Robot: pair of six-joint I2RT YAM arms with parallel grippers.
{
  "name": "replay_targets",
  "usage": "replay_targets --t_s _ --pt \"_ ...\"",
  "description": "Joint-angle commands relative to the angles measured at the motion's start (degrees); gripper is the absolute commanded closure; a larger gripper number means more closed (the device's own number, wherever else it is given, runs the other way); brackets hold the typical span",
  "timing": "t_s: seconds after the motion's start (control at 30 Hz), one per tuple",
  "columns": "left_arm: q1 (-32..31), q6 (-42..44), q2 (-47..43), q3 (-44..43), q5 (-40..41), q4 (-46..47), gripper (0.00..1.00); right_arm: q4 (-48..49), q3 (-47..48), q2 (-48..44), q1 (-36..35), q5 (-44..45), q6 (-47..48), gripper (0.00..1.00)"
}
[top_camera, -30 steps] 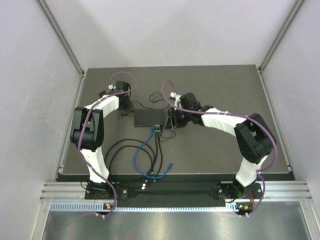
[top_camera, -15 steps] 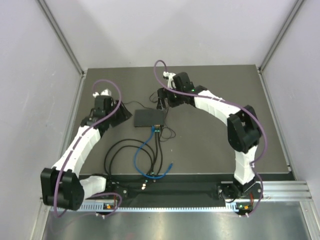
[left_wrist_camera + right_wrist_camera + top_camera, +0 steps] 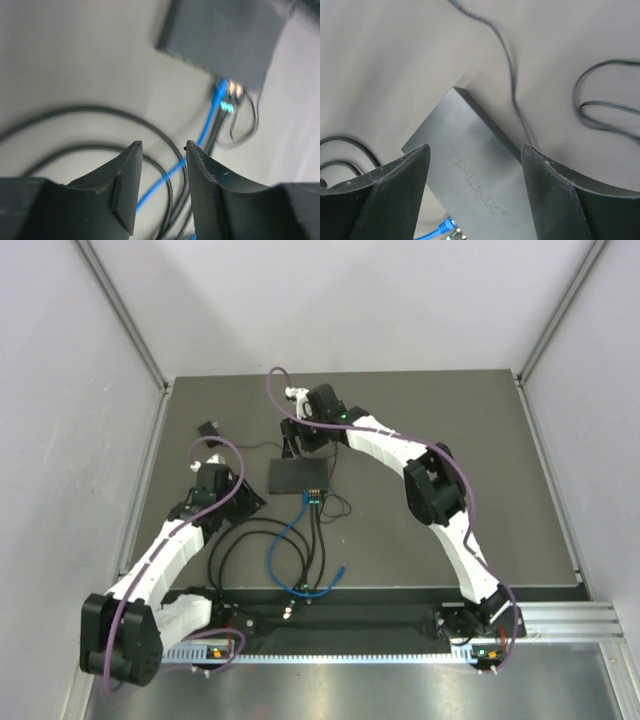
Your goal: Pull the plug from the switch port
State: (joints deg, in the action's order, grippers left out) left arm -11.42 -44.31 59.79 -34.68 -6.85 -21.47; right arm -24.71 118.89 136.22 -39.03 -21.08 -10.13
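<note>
The flat black switch (image 3: pixel 293 475) lies mid-table. On its near edge the switch port (image 3: pixel 312 492) holds a blue plug (image 3: pixel 306 498), with dark cables plugged in beside it. My left gripper (image 3: pixel 243 498) hovers left of the switch over looping black cables. It is open and holds nothing. In the left wrist view, the left gripper (image 3: pixel 163 146) faces the switch (image 3: pixel 225 35) and the plug (image 3: pixel 220 92). My right gripper (image 3: pixel 293 448) hangs over the switch's far edge, open. The right gripper (image 3: pixel 475 148) frames the switch's top (image 3: pixel 470 175) below it, and the blue plug (image 3: pixel 440 229) shows low in that view.
A blue cable (image 3: pixel 285 550) and black cables (image 3: pixel 230 540) loop from the switch toward the near table edge. A thin black wire (image 3: pixel 340 505) curls right of the ports. A small black adapter block (image 3: pixel 208 428) sits far left. Grey walls enclose the table.
The left arm pulled back from the switch's far-left side to above the black cables near its left. The right arm swung from the switch's right side to its far edge. Both grippers stand wider.
</note>
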Motion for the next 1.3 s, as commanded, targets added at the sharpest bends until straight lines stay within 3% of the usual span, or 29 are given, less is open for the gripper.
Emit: replay_targets --t_s 0.0,0.07,0.27,0.3,0.7,1.27 --pt "0.1 -1.5 1.5 -4.3 11.3 2.2 0.58 2.8 -1.6 -1.8 -0.7 2.3 -1.1 0.27" --pt "1.2 -0.3 7.0 -9.3 12.4 2.2 0.75 4.1 -5.0 -2.8 -0.7 3.2 -1.6 0.29" --pt "2.0 2.3 26.7 -22.5 9.1 1.1 0.93 5.9 -9.4 -4.9 -0.7 3.9 -1.6 0.31" --pt "1.9 2.0 28.8 -23.8 8.3 0.2 1.0 6.0 -9.6 -5.1 -0.7 4.1 -1.6 0.31" --pt "0.4 4.9 42.6 -28.7 4.2 4.8 1.0 10.6 -22.5 -12.5 0.0 6.7 -3.1 0.32" --pt "-14.8 2.4 49.5 -39.1 -1.6 5.0 1.0 10.9 -45.1 -30.7 5.3 14.6 -3.7 0.27"
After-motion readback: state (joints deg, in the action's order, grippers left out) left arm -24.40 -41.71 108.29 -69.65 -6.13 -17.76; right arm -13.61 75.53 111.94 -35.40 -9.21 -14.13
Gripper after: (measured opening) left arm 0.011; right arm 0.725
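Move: The switch's middle lies about 11 cm ahead of the left hand, 9 cm to its right and some 7 cm below. The blue plug in its near side is 6 cm closer and 3 cm farther right than that middle. From the open right hand, hovering over the back edge, the switch's middle is some 3 cm back, 2 cm left and 7 cm below; the thin cable loop is about 11 cm back and 8 cm right. The left fingertips come against the switch's left short side and push it right: that hand reaches about 11 cm forward while shutting, sinks beside the switch, then sweeps right. The right hand, still wide open, lowers 4 cm over the back edge, then goes some 13 cm right and 6 cm back, seemingly guiding the switch; both turn about 15 degrees clockwise. ##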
